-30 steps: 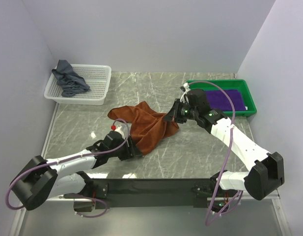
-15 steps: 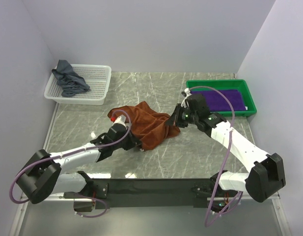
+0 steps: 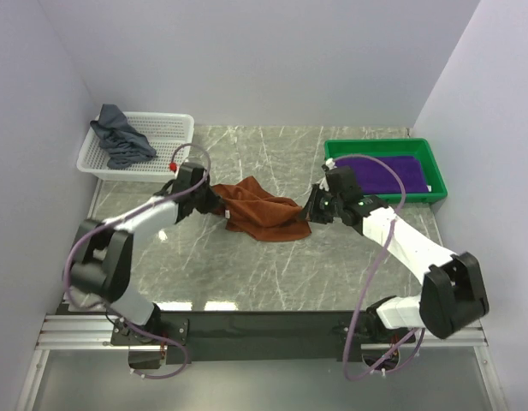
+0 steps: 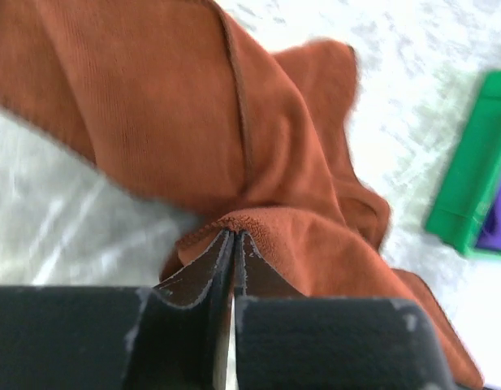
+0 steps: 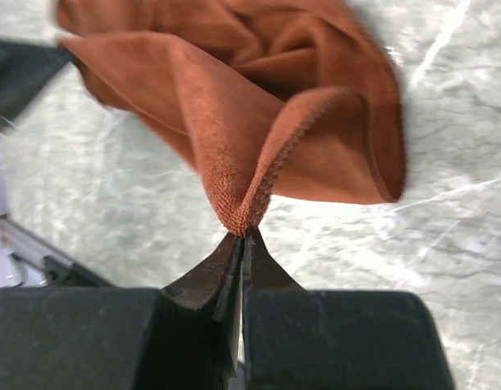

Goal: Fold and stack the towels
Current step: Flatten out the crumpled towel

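Note:
A rust-brown towel (image 3: 262, 211) lies bunched in the middle of the marble table, stretched between both arms. My left gripper (image 3: 214, 204) is shut on its left edge; the pinched hem (image 4: 248, 218) shows at the fingertips in the left wrist view. On the towel's right end my right gripper (image 3: 311, 208) is shut, with a fold of cloth (image 5: 248, 213) squeezed at its tips. A purple towel (image 3: 385, 172) lies flat in the green tray. A grey-blue towel (image 3: 120, 136) is crumpled in the white basket.
The white mesh basket (image 3: 171, 141) stands at the back left of the table. The green tray (image 3: 437, 181) stands at the back right, and its corner (image 4: 469, 191) shows in the left wrist view. Grey walls close the table on three sides.
My left gripper closed on the towel's near-left edge and swung back and slightly left with it. The towel's near edge has been carried back. The right gripper kept its hold.

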Tool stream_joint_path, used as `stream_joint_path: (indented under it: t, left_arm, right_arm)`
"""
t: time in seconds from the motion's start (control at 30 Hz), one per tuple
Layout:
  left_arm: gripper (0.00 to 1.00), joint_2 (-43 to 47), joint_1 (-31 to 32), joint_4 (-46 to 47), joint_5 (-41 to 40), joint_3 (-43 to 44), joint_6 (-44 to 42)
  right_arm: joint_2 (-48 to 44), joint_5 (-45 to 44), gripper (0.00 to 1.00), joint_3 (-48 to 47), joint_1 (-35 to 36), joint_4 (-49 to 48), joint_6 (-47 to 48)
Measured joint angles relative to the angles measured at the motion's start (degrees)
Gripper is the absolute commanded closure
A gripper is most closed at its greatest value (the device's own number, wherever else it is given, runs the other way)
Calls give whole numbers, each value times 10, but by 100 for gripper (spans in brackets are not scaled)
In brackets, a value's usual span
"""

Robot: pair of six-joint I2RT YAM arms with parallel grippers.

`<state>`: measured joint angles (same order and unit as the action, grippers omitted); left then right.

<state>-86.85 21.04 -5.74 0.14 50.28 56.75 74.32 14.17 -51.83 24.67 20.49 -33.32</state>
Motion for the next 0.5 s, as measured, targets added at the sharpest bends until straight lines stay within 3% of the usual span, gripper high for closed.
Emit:
stream_joint_path:
  t: [0.1, 0.2, 0.23, 0.3, 0.33, 0.4, 0.5]
  left_arm:
    - [83, -70, -15, -23, 16, 50, -18]
    - [66, -101, -28, -45, 38, 67, -33]
    - [54, -103, -32, -50, 49, 68, -38]
    - [42, -101, -36, -51, 78, 69, -45]
    - [31, -98, -37, -45, 92, 68, -50]
    - [26, -90, -35, -31, 119, 66, -56]
    - [27, -63, -32, 10, 150, 37, -63]
  right_arm:
    - [36, -3, 100, 10, -7, -7, 4]
    - [66, -6, 100, 17, -16, -10, 8]
    - [76, -6, 100, 17, -19, -10, 9]
    - [89, -6, 100, 17, -26, -16, 11]
    - [96, -5, 100, 17, -29, -19, 13]
    - [106, -3, 100, 17, -32, -24, 14]
    - [118, 6, 100, 17, -35, -34, 15]
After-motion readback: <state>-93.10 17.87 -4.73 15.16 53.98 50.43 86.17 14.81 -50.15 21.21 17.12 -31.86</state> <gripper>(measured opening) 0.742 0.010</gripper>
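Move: The left hand, pinching a fold of the crumpled towel, has the towel's middle about 10 cm to its right, level with it and some 5 cm below. The towel's far peak is roughly 7 cm ahead and 7 cm right, the white basket about 17 cm ahead and 22 cm left. From the right hand, holding the other end, the towel's middle is about 11 cm left, 1 cm ahead and 9 cm down; the green tray is some 12 cm ahead and 20 cm right. Down go both hands: the right keeps its pinch on the towel's right-hand corner and lowers it about 7 cm towards the table, fingers tipping slightly downward. The left dips some 3.5 cm, its fingers opening wide to let go of the fold, then rises back nearly as far, drifting about 2 cm right and turning roughly 10 degrees clockwise. ##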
